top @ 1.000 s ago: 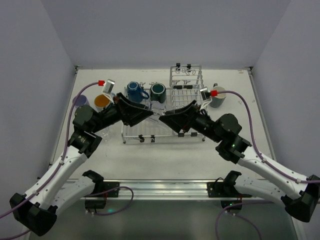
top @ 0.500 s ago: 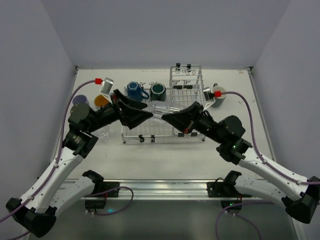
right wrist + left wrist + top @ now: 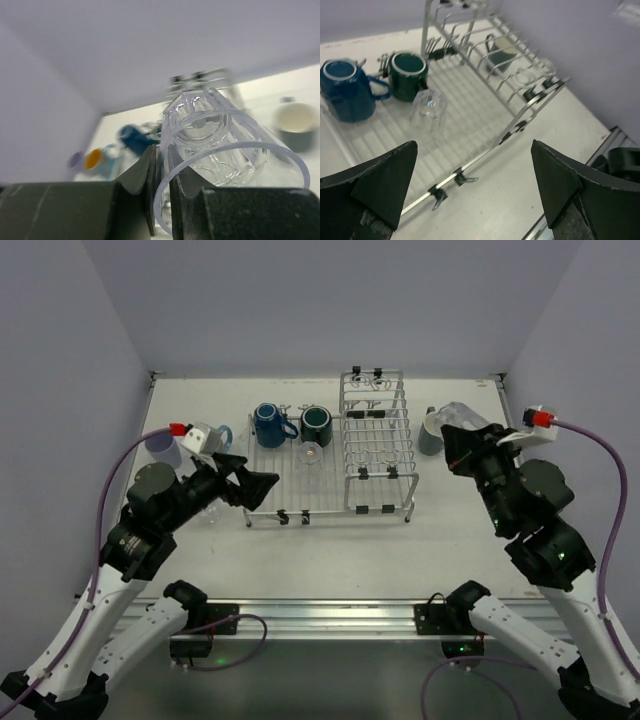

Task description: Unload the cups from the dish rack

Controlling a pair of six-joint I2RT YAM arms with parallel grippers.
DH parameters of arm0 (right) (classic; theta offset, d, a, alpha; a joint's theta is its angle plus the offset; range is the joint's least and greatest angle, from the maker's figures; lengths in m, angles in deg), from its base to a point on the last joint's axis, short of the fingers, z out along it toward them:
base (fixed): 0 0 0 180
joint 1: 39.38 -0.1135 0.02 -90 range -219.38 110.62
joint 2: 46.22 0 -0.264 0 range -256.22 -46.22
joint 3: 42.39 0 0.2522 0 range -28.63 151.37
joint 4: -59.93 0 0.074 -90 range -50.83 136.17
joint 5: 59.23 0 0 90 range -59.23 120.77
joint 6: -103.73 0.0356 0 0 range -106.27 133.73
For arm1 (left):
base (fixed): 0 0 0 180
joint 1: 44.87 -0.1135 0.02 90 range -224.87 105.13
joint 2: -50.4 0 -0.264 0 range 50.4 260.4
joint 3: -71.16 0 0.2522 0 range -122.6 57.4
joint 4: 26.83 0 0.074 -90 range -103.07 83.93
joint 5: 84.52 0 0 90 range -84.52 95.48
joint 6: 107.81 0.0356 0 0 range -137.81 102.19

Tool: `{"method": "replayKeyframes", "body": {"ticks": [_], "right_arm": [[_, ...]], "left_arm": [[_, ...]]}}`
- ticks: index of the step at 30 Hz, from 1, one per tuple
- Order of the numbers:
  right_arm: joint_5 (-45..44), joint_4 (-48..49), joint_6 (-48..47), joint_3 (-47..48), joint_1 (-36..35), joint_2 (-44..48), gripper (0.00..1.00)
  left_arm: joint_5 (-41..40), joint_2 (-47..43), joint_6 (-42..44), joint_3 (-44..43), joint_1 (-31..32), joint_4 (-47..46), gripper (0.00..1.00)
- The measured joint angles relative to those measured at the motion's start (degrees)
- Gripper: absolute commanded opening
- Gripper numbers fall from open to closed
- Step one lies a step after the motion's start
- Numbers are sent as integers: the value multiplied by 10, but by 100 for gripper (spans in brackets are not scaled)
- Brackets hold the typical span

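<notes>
The silver dish rack (image 3: 378, 455) stands mid-table. On its flat grid sit a blue mug (image 3: 267, 423), a dark green mug (image 3: 317, 423) and a small clear glass (image 3: 310, 452); the left wrist view shows the same blue mug (image 3: 344, 90), green mug (image 3: 407, 75) and glass (image 3: 427, 108). My left gripper (image 3: 262, 485) hovers open by the rack's near-left corner, holding nothing (image 3: 472, 175). My right gripper (image 3: 458, 445) is raised right of the rack, shut on the rim of another clear glass (image 3: 465, 420) (image 3: 220, 135).
A grey-green mug (image 3: 433, 435) stands on the table right of the rack, close to the held glass. A lavender tumbler (image 3: 163, 448) and a light-blue mug (image 3: 222, 432) stand left of the rack, partly hidden by my left wrist. Walls close in on three sides.
Both grippers met over the rack at a clear glass. The left one opened and drew back left; the right one shut on the glass and carried it up and right.
</notes>
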Motion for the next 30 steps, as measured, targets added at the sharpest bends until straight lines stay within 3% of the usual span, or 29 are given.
{"method": "replayKeyframes", "body": {"ticks": [4,7,12,17,30], "right_arm": [[-58,-76,-43,10,147,-20,0],[-28,-106,-56,12,272,-85,0],[51,-130,-64,57,397,-266,0],[102,-137,-65,117,453,-433,0],[147,-173,-64,257,479,-691,0]], "left_arm": [[-40,-8,35,50,0,41,100],[-63,-21,53,81,0,54,100],[-78,-53,66,123,0,55,100],[-73,-70,68,134,0,53,100],[-50,-65,73,140,0,48,100]]}}
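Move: The right hand, already pinching the clear cup by its rim, is bound for the bare table roughly 24 cm ahead, 21 cm to its right and 45 cm below. The grey-green mug stands about 27 cm ahead, 12 cm right and 40 cm down; the rack's raised tier lies some 24 cm ahead, 2 cm left and 35 cm down. From the empty left hand that bare spot is around 26 cm ahead, 50 cm right and 39 cm below. Swinging right first, then reaching forward and sinking ever more steeply, the right hand brings the clear cup down beside the grey-green mug, on its right side: about 30 cm down and just over 20 cm each forward and right. The wrist tips down some 60 degrees, bringing the cup's base underneath, while the fingers keep their pinch. The left hand, wide open and empty, sinks about 10 cm and then idles. ##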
